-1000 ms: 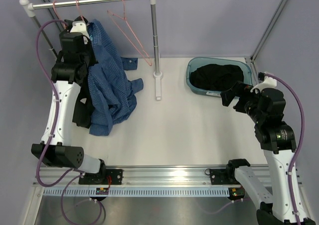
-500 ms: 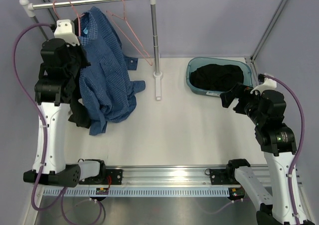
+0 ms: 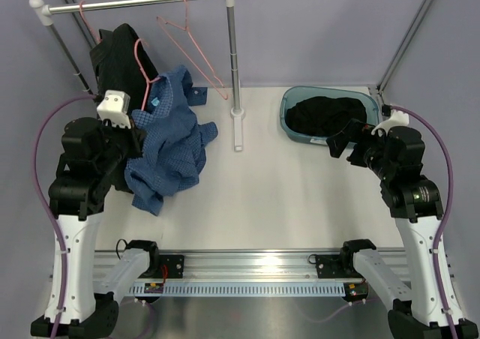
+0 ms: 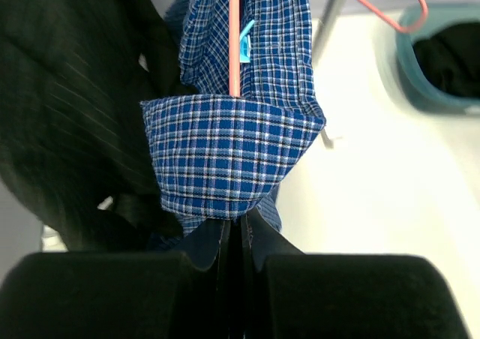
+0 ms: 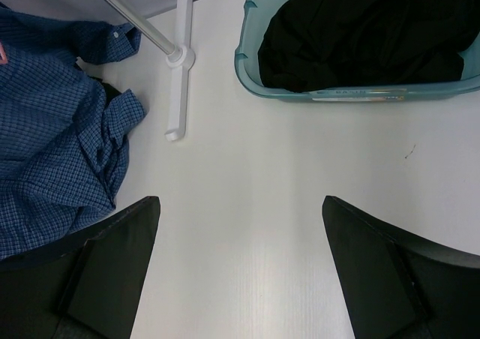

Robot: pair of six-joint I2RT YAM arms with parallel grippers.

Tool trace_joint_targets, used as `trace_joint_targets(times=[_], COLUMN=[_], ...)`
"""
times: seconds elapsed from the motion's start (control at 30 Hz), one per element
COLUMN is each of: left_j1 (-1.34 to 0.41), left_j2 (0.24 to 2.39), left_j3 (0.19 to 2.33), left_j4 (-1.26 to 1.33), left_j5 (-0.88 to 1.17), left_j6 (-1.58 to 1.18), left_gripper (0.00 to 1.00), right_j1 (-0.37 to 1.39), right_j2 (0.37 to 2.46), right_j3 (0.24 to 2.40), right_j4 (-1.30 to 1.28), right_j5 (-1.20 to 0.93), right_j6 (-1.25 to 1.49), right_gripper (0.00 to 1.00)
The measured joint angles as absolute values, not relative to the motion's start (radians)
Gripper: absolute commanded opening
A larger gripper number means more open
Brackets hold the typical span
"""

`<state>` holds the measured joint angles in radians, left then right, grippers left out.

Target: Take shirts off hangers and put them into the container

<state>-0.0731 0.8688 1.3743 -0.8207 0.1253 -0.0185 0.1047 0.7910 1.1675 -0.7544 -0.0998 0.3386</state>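
Note:
My left gripper [image 3: 141,118] [image 4: 240,230] is shut on the shoulder of the blue checked shirt [image 3: 171,140] [image 4: 225,151]. A pink hanger [image 3: 141,60] [image 4: 234,39] still runs up out of that shirt, off the rail. A black shirt [image 3: 112,52] [image 4: 67,106] hangs on a second hanger [image 3: 86,20] at the rail's left end. A third hanger [image 3: 187,46] hangs bare. The teal container [image 3: 285,118] [image 5: 251,61] at the back right holds another black shirt [image 3: 330,114] [image 5: 360,31]. My right gripper [image 3: 343,145] [image 5: 240,219] is open over bare table just in front of the container.
The white-and-silver rail [image 3: 135,3] spans the back left. Its post [image 3: 234,54] stands on a white foot [image 3: 238,133] [image 5: 178,91] between the shirts and the container. The blue shirt's lower part lies bunched on the table [image 3: 262,189].
My left arm has pulled towards the near edge with the blue shirt and its hanger, off the rail. The black shirt behind now shows. The right gripper stayed open, barely shifting.

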Motion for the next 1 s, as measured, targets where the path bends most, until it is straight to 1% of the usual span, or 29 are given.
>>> trace_joint_targets(times=[0.23, 0.4, 0.57, 0.67, 0.73, 0.87, 1.0], left_j1=[-0.094, -0.16, -0.24, -0.298, -0.368, -0.527, -0.619], left_j2=[0.845, 0.828, 0.849, 0.876, 0.899, 0.983, 1.067], left_j3=[1.29, 1.267, 1.287, 1.303, 1.308, 1.331, 1.332], left_j4=[-0.876, -0.916, -0.942, -0.918, -0.881, -0.777, -0.664], left_j5=[0.35, 0.509, 0.607, 0.63, 0.626, 0.595, 0.553], left_j6=[0.028, 0.062, 0.074, 0.059, 0.037, -0.02, -0.081], left_gripper=[0.0, 0.0, 0.0, 0.0, 0.0, 0.0, 0.0], right_j1=[0.164, 0.205, 0.218, 0.224, 0.228, 0.252, 0.296], right_j2=[0.862, 0.864, 0.853, 0.855, 0.863, 0.905, 0.95], right_j3=[1.216, 1.237, 1.244, 1.259, 1.279, 1.342, 1.388], right_j4=[-0.754, -0.751, -0.742, -0.721, -0.712, -0.677, -0.646], right_j5=[-0.101, -0.116, -0.177, -0.222, -0.246, -0.279, -0.289], right_j6=[0.32, 0.271, 0.232, 0.215, 0.205, 0.189, 0.178], right_gripper=[1.0, 0.99, 0.99, 0.99, 0.99, 0.99, 0.99])
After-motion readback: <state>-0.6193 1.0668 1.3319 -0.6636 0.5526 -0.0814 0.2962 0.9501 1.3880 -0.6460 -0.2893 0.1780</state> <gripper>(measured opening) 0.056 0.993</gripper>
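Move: Over the middle of the table, about 27 cm right of the left hand and level with it in reach, is the clear space where that hand is taking the blue shirt. The black shirt hangs 15 cm ahead and 6 cm left of it; the rack foot stands 17 cm ahead and 27 cm right, far below. From the right hand, the blue shirt is some 50 cm left and 8 cm ahead, with the container 20 cm straight ahead, well below. Swinging the blue shirt away from the rack, the left hand keeps its pinch on the collar cloth and travels about 21 cm right, drawing back and sinking slightly at first, while turning some 50 degrees clockwise. The right hand, fingers still wide open, comes to meet the shirt, moving left and then also rising, about 8 cm each way, turning counter-clockwise and tipping up a little. ##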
